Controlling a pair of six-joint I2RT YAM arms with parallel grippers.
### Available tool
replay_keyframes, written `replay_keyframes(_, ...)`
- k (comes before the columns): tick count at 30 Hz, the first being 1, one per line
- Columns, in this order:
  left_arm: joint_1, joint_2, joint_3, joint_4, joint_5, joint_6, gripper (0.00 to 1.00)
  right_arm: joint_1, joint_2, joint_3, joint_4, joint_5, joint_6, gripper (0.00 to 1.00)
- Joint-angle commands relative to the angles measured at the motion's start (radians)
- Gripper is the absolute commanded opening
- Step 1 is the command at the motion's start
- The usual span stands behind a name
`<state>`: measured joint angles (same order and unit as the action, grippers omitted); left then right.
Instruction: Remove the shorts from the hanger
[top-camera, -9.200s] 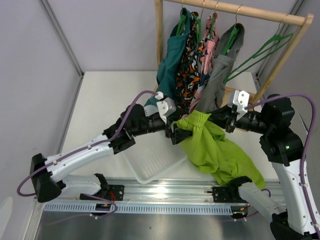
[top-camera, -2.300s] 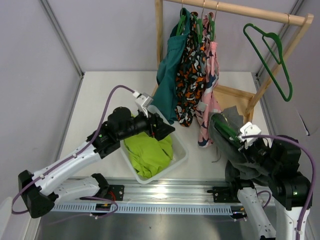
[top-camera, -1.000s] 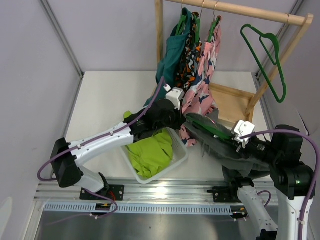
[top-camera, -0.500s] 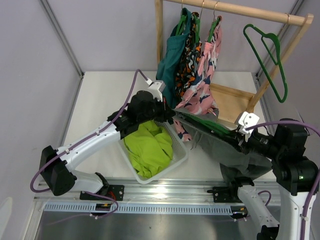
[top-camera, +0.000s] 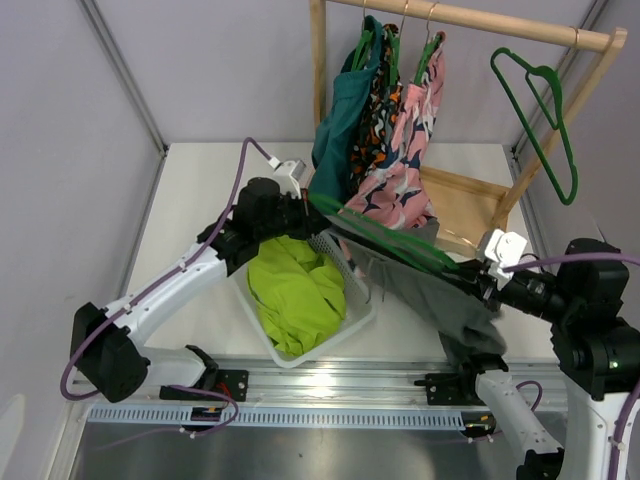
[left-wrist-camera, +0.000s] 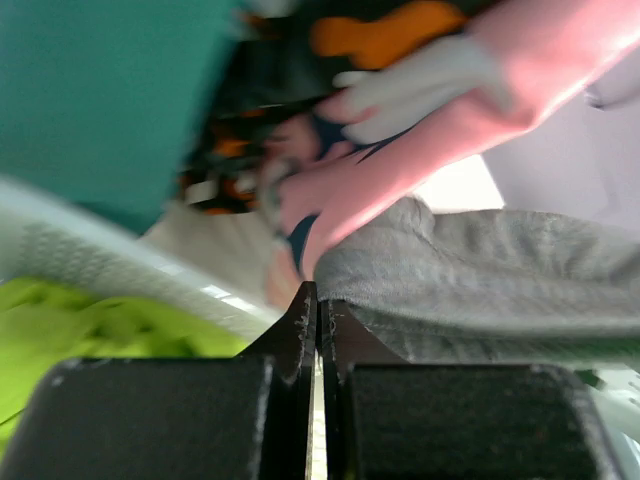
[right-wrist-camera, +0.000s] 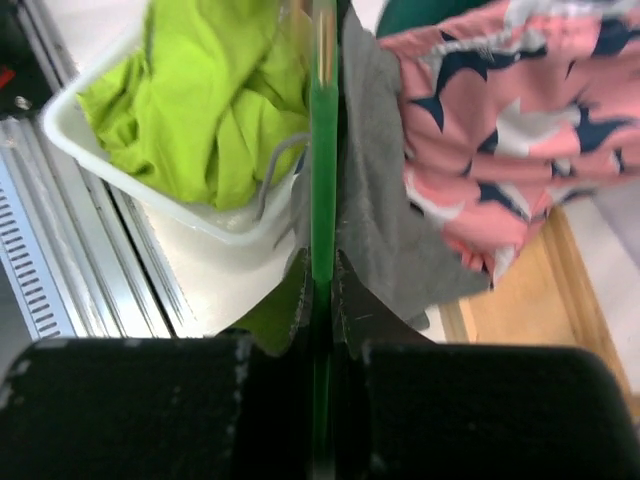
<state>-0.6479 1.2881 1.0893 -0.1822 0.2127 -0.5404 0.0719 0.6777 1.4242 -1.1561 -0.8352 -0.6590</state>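
Note:
The grey shorts (top-camera: 432, 292) hang on a green hanger (top-camera: 385, 238) that stretches slantwise above the table, from the rack toward the right arm. My right gripper (top-camera: 480, 282) is shut on the hanger's lower right end; in the right wrist view the green bar (right-wrist-camera: 323, 150) runs straight between the closed jaws (right-wrist-camera: 322, 268), with grey cloth (right-wrist-camera: 372, 210) beside it. My left gripper (top-camera: 310, 206) is at the upper left end of the shorts. In the left wrist view its jaws (left-wrist-camera: 317, 296) are pressed together at the grey hem (left-wrist-camera: 480, 270).
A white basket (top-camera: 357, 322) holding a lime green garment (top-camera: 295, 290) sits below the left arm. The wooden rack (top-camera: 470, 18) carries teal (top-camera: 340, 110), patterned and pink (top-camera: 400, 175) clothes and an empty green hanger (top-camera: 545, 105). Its wooden base (top-camera: 462, 205) lies behind.
My left gripper left the basket, rose and moved left to the upper end of the shorts. My right gripper drew the hanger to the right, pulling the shorts out taut.

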Motion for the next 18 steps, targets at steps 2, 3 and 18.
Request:
replay_keyframes(2,0.154,-0.027,-0.049,-0.12,-0.247,0.072,0.0,0.008,-0.053,0.09,0.035,-0.064,-0.014,0.0)
replay_keyframes(3,0.159,-0.03,-0.052,-0.12,-0.239,0.074,0.0,0.008,-0.053,0.085,0.062,-0.061,0.007,0.0)
replay_keyframes(18,0.102,-0.225,-0.195,0.309,0.122,0.052,0.35,0.002,0.026,-0.064,0.276,0.178,0.087,0.0)
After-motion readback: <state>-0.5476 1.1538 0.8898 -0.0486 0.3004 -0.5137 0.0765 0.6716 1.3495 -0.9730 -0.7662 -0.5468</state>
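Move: The left hand, pinching the grey shorts' waistband, has the white basket's middle about 7 cm back, 2 cm to its left and 22 cm below, with the lime shorts lying in it; the hanging teal shorts are some 12 cm ahead and 6 cm to the right. The right hand grips the green hanger, still inside the waistband: the grey shorts' middle sags roughly 12 cm to its left, 5 cm ahead and 15 cm below, the basket's middle about 35 cm left, 9 cm ahead and 34 cm below. With the waistband still pinched, the left hand tugs left and down over the basket's far side, about 4 cm each way with a little forward, then eases back, rises some 2 cm and starts to open its fingers. The right hand keeps its grip on the hanger, drawing it up and back about 3 cm, then swings forward over the shorts some 4 cm while sinking slightly. ##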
